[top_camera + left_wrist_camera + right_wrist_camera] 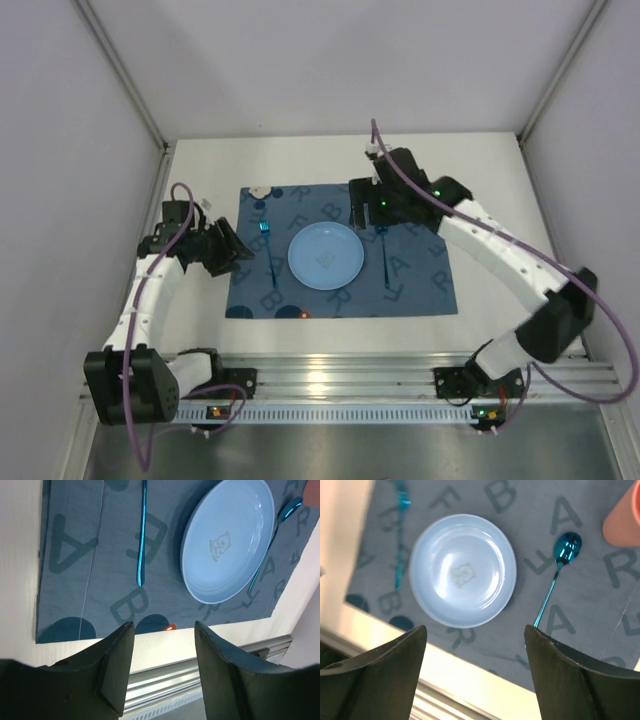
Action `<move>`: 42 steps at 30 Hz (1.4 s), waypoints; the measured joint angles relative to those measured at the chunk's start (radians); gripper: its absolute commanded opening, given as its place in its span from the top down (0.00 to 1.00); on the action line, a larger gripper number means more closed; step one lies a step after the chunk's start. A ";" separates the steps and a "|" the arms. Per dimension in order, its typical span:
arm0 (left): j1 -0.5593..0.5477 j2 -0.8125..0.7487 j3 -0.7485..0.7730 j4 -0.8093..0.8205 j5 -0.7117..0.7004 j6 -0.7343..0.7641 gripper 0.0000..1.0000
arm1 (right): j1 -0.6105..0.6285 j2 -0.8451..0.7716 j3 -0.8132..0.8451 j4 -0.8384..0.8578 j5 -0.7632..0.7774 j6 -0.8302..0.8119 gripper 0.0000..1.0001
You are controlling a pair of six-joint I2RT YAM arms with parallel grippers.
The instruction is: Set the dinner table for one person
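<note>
The white dinner table [480, 160] carries a dark blue lettered mat [420, 280]. At the mat's middle lies a light blue plate [326, 255] with a small bear print [220, 544]. A shiny blue fork [268, 245] lies left of the plate and a blue spoon [385, 255] lies right of it. My left gripper [162, 625] is open and empty, hovering off the mat's left edge. Above the mat's far side, near the spoon's bowl [567, 547], my right gripper [475, 627] is also open with nothing in it.
A peach-coloured cup [625, 520] shows at the corner of the right wrist view, beyond the spoon. A small pale cartoon face is printed at the mat's far left corner. An aluminium rail [340, 375] runs along the near edge. Grey walls enclose the table.
</note>
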 measured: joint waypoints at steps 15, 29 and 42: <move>-0.094 -0.014 0.183 0.122 -0.229 -0.039 0.29 | 0.024 -0.818 -0.530 0.217 0.230 -0.148 0.00; -0.192 -0.111 -0.497 1.024 -0.732 0.348 0.13 | 0.024 -1.017 -0.627 0.142 0.225 0.010 0.00; -0.142 0.342 -0.587 1.614 -0.728 0.409 0.14 | 0.024 -1.049 -0.479 -0.081 0.185 0.104 0.00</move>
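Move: The spoon, already laid down, has its middle about 5 cm right of my right hand, level fore-and-aft and some 16 cm below. The plate's centre is about 8 cm left at that depth, and the cup some 11 cm ahead, 10 cm right and 12 cm below. From my left hand, the fork's middle lies roughly 6 cm ahead, 4 cm right and 9 cm down; the plate is 6 cm ahead, 17 cm right, equally low. With nothing left in my grip, I carry my right hand back and right about 15 cm each, away from spoon and plate, swooping up, partly down, then slightly up again while opening fully and tipping the fingers up. My left hand arcs up over 9 cm, then sinks well below its start, going forward and left off the mat, opening wider, rolling left side up and tipping its fingers some 40 degrees forward. ##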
